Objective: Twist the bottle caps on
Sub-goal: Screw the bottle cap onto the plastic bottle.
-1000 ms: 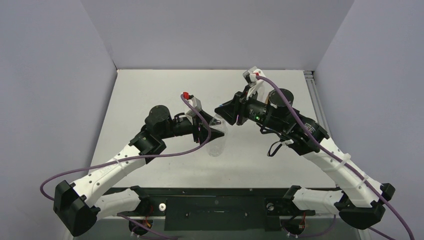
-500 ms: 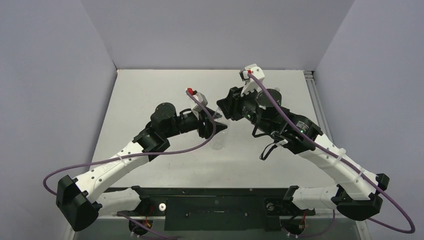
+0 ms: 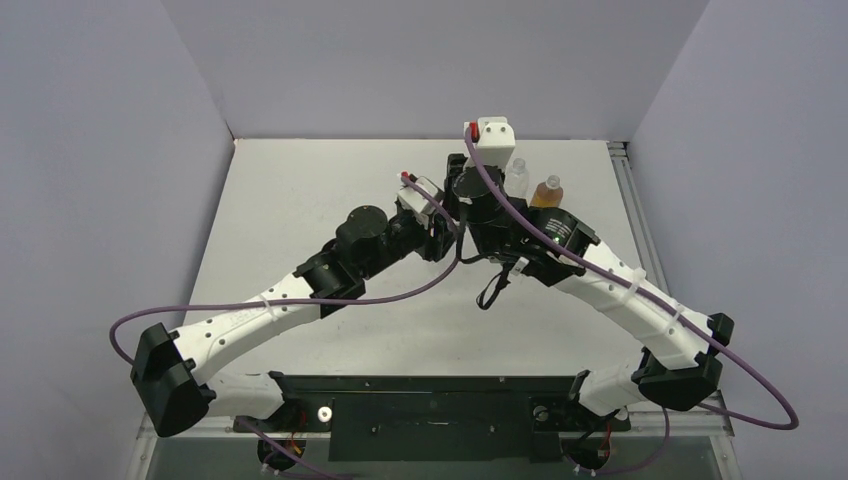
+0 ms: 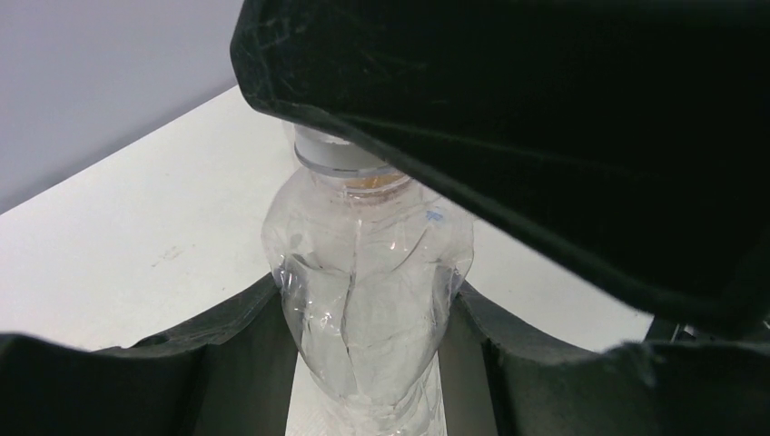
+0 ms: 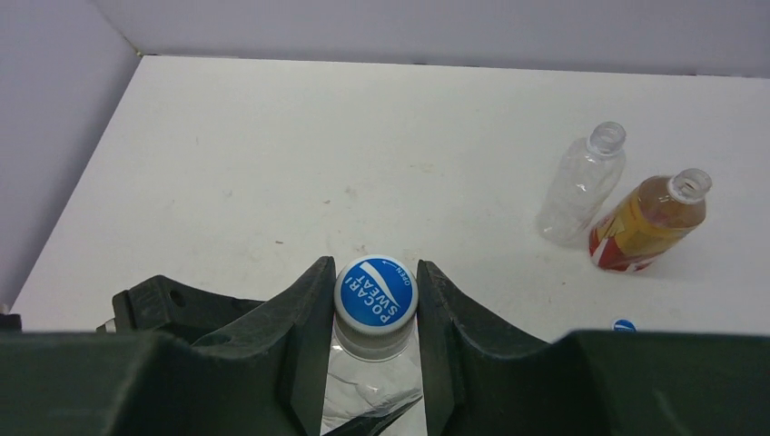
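Note:
A crumpled clear bottle (image 4: 368,263) is pinched at its body between my left gripper's (image 4: 368,363) two fingers. On its neck sits a blue-and-white cap (image 5: 375,293). My right gripper (image 5: 375,304) comes from above and is shut on that cap, one finger on each side. In the top view the two grippers meet at mid-table, the left gripper (image 3: 437,228) under the right gripper (image 3: 462,195), and the held bottle is hidden there. A second clear bottle (image 5: 586,182) and an amber bottle (image 5: 654,221) with a red band stand uncapped at the back right.
A small blue cap (image 5: 623,325) lies on the white table (image 3: 300,200) just in front of the amber bottle. Grey walls close in the table on the left, back and right. Purple cables loop off both arms.
Both arms have moved towards the back of the table with the bottle between them. The right wrist has swung round above the bottle, and its fingers have stayed shut on the cap.

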You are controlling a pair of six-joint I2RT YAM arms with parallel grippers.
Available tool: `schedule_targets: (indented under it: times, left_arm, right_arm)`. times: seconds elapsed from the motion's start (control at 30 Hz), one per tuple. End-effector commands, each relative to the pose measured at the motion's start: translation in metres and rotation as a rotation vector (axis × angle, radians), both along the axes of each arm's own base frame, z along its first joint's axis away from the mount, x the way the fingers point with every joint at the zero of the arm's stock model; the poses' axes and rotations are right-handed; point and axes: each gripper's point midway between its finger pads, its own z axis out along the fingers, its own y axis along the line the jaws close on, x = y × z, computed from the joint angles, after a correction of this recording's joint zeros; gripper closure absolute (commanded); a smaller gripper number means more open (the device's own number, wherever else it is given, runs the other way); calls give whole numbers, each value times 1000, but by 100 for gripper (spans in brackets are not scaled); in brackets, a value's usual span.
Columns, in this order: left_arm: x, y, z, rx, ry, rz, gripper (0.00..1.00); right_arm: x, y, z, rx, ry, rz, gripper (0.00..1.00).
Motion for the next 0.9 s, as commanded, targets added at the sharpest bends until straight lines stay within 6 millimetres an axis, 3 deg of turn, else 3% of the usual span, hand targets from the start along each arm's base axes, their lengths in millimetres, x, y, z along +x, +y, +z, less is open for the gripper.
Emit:
schedule_targets:
  times: [0.0, 0.1, 0.2, 0.27, 0.33, 0.6, 0.77, 0.87]
  left_arm:
    - [15, 3, 72, -166, -141, 91, 100]
    - [16, 5, 67, -157, -137, 92, 100]
    - [12, 4, 60, -142, -127, 57, 100]
    - [9, 3, 52, -133, -111, 32, 100]
    - [6, 2, 44, -123, -93, 7, 100]
    - [-11, 7, 26, -118, -33, -129, 100]
    - [-30, 9, 24, -119, -15, -248, 100]
    - [-41, 12, 23, -123, -10, -306, 100]
  right_arm:
    - [-10, 6, -18, -65, 63, -8, 81]
    - [-11, 4, -14, -54, 55, -9, 69]
    - [-13, 3, -5, -17, 31, 13, 44]
    - [-15, 1, 4, 6, 13, 29, 33]
    - [-18, -1, 13, 28, -5, 47, 28]
    - [-43, 1, 45, 149, -79, 264, 17]
    - [-68, 14, 43, 154, -93, 499, 16]
    - [-68, 1, 46, 175, -108, 522, 16]
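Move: The cap is already between the right gripper's fingertips, on the neck of the bottle that the left gripper holds. From the left hand the cap lies some 7 cm above and about 1 cm ahead, level sideways. From the right hand, the clear bottle stands about 26 cm ahead and 17 cm to the right, the amber bottle about 24 cm ahead and 25 cm to the right, both nearly 30 cm below. Finish the small clockwise twist, then open the right fingers wide to let go of the cap and draw the right gripper back about 6 cm, rising some 3 cm and swinging back counter-clockwise roughly 20 degrees. Keep the left grip on the bottle body; let that hand rise about 2 cm and settle again, then ease slightly back and left. ##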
